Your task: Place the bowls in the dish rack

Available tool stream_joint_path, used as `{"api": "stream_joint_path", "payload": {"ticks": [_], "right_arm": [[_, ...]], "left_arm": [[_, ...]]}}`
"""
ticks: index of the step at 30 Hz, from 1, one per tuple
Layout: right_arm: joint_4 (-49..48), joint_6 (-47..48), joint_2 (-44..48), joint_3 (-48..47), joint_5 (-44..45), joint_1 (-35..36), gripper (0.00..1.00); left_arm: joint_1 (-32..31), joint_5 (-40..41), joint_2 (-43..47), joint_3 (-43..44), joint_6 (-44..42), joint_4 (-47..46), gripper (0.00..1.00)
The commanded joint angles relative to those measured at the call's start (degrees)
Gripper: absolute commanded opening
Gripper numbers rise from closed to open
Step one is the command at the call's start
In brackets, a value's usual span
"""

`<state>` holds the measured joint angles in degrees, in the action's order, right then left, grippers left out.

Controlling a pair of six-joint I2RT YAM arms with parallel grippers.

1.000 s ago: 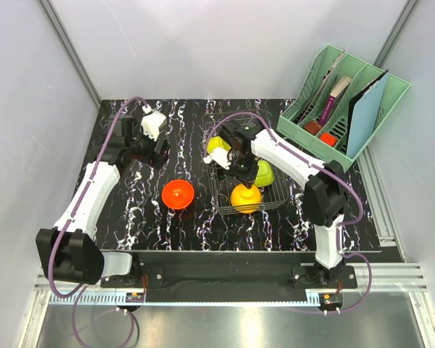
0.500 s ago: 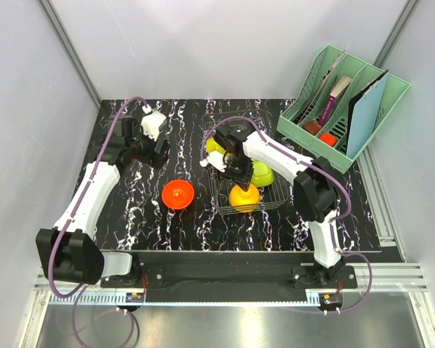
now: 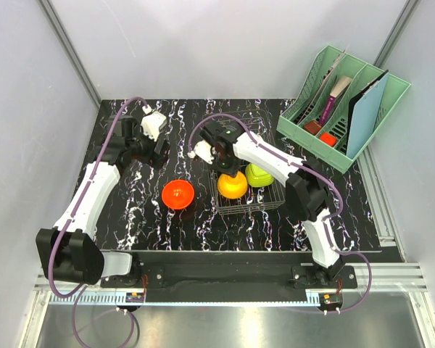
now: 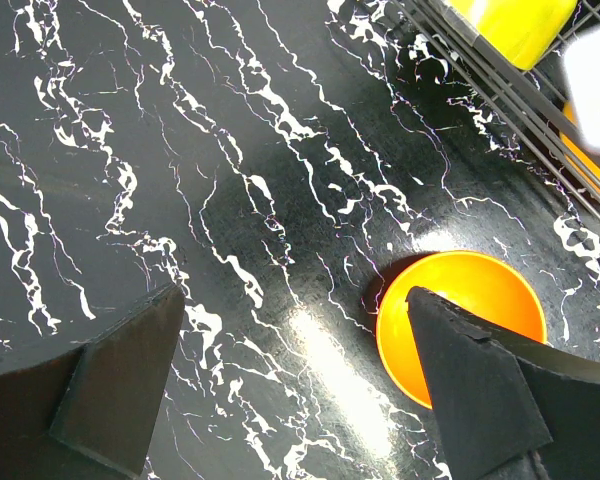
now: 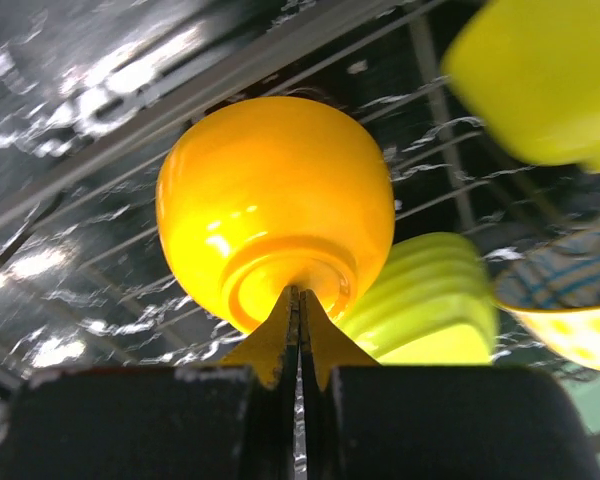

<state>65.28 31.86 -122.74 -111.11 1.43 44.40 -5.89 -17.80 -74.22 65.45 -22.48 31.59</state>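
Observation:
The dish rack (image 3: 272,197) sits mid-table, its wires (image 5: 432,196) showing behind the bowls. An orange-yellow bowl (image 3: 233,185) lies upside down in it beside a lime-green bowl (image 3: 259,174). My right gripper (image 3: 228,168) is shut, its tips (image 5: 300,296) against the foot ring of the orange-yellow bowl (image 5: 275,200), nothing between the fingers. A yellow bowl (image 5: 540,70) and a patterned bowl (image 5: 570,320) are close by. An orange bowl (image 3: 177,194) stands upright on the table left of the rack. My left gripper (image 4: 292,300) hovers open above the table, the orange bowl (image 4: 450,300) by its right finger.
A mint-green file organiser (image 3: 341,101) with books stands at the back right. The rack's corner (image 4: 480,80) with a yellow bowl (image 4: 515,25) lies just beyond the orange bowl. Grey walls enclose the black marbled tabletop (image 3: 130,210).
My right arm has swung to the left and back over the rack. The orange-yellow bowl has shifted up and left inside the rack. The left arm has stayed still.

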Motion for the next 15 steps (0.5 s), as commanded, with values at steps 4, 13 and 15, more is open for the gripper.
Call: {"api": "stream_joint_path", "payload": {"ticks": [4, 13, 15], "right_arm": [[-8.1, -2.8, -5.0, -3.0, 8.8, 0.4, 0.0], [-10.9, -4.0, -6.0, -5.9, 12.4, 0.4, 0.0], [-10.9, -3.7, -5.4, -5.8, 12.5, 0.4, 0.0]], "left_arm": [[0.4, -0.6, 1.9, -0.8, -0.7, -2.0, 0.99], [0.4, -0.4, 1.8, -0.5, -0.8, -2.1, 0.99], [0.3, -0.2, 1.9, -0.6, -1.0, -2.1, 0.99]]}}
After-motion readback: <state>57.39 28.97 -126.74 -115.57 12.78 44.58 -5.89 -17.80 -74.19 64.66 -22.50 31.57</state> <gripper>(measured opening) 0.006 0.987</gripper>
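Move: Under the right hand's shut fingertips sits the upturned orange-yellow bowl, its middle about 4 cm below and 2 cm back of them. A lime bowl stands roughly 8 cm to the hand's right, level with it fore and aft; farther out in the rack are another lime bowl, about 8 cm ahead and 5 cm left, and the dotted bowl, about 11 cm ahead and 5 cm right. From the left hand the orange-yellow bowl lies some 26 cm right, 5 cm back and 14 cm below. Pushing from the foot ring of the orange-yellow bowl, which its shut fingertips already touch, the right hand carries on forward about 5 cm through the rack, almost level, towards the farther lime bowl. The wrist tips some 15 degrees as it goes, swinging the fingertips outward, and the fingers stay closed against the ring. ##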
